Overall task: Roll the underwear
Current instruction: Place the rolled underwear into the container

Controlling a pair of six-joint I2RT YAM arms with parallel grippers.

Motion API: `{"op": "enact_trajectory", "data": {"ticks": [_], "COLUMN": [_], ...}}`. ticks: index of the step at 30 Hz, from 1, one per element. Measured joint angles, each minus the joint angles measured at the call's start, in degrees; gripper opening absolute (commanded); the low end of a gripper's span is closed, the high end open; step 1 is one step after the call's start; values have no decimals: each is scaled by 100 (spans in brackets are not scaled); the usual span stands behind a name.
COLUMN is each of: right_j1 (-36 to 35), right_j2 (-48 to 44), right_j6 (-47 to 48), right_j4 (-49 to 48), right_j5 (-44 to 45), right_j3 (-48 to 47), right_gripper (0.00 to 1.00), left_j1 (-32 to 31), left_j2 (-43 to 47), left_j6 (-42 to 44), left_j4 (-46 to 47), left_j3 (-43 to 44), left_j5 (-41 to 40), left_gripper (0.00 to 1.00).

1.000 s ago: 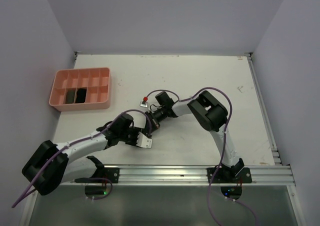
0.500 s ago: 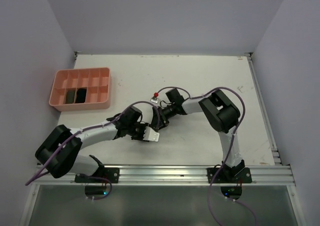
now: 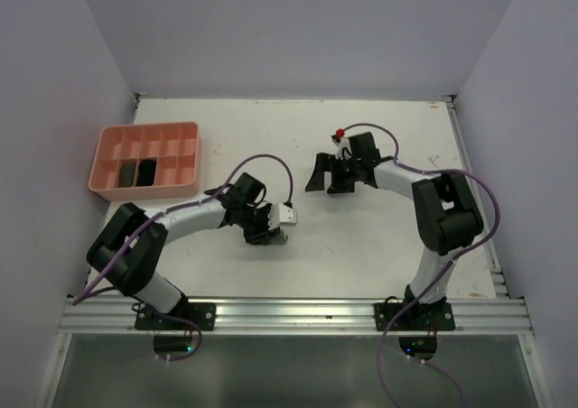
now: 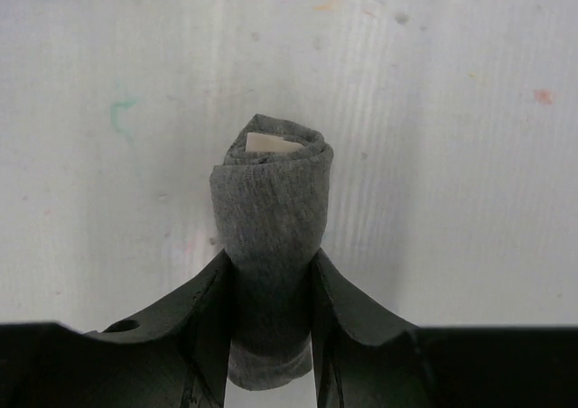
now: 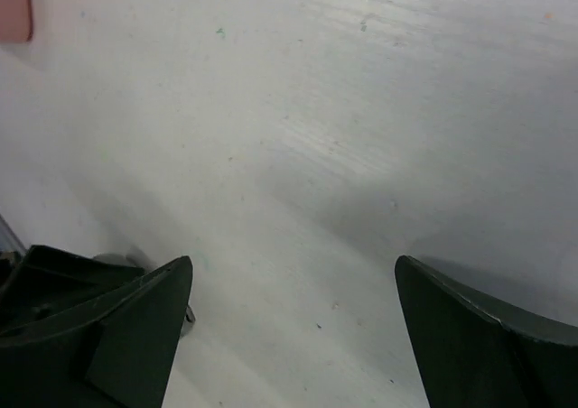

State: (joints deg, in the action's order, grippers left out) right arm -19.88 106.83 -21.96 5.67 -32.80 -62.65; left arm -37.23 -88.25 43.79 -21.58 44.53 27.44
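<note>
A short grey roll of underwear [image 4: 271, 214] with a cream label at its far end stands out between my left fingers. My left gripper [image 4: 271, 265] is shut on the roll's near half, just above the white table. In the top view this gripper [image 3: 269, 231] is at the table's middle, left of centre, and hides most of the roll. My right gripper [image 3: 318, 175] hangs open further back and to the right, apart from the roll. Its wrist view shows the right gripper [image 5: 293, 277] with only bare table between the wide-spread fingers.
A pink compartment tray [image 3: 185, 137] sits at the back left, with two dark rolled pieces [image 3: 135, 171] in its front compartments. Its corner [image 5: 13, 6] shows in the right wrist view. Walls close off the left, back and right; a metal rail [image 3: 298, 313] runs along the near edge.
My right gripper has opened, let go at the roll and drawn away to the back right. My left gripper has carried the roll a little right and further back.
</note>
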Motion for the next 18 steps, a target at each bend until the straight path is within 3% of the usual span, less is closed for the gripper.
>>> {"op": "enact_trajectory", "data": {"ticks": [5,11,18], "right_j1": [136,236,291], "right_j2": [-380,-588,-588], "right_j6": [92,240,444], "right_j4": [424,697,992], "right_j5": [737,975,981], "right_j3": [105,166,166], "right_gripper": [99,99,99], "left_j1": [590,951,1816], "left_j2": [-144,-142,-463], "left_j6": [-1615,-3200,-4291], "left_j4": [-74,-59,-321], "left_j3": [501,1300,3123], "left_j5": [-186,-1049,-1919], "left_gripper": [0,0,0]}}
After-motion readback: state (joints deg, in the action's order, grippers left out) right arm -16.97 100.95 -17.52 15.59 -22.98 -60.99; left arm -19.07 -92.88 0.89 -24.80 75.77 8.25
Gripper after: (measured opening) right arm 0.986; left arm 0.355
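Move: The left hand holds the rolled grey underwear close above the table. From it, the middle of the compartmented container lies about 20 cm ahead and 31 cm to the left, at roughly the hand's height. Within the container, the black roll is some 16 cm ahead and 30 cm left of the hand, the dark grey roll about 16 cm ahead and 35 cm left. From the right hand, the container is about 45 cm left, 4 cm ahead and slightly lower. Forward and up in one speeding sweep, the left hand carries the rolled underwear about 20 cm out and 15 cm up, edging left towards the container, mostly near the end. Its wrist swings some 60 degrees counter-clockwise while the fingers keep their pinch on the roll. The empty right hand, still open, draws about 5 cm to the right, away from the container. ##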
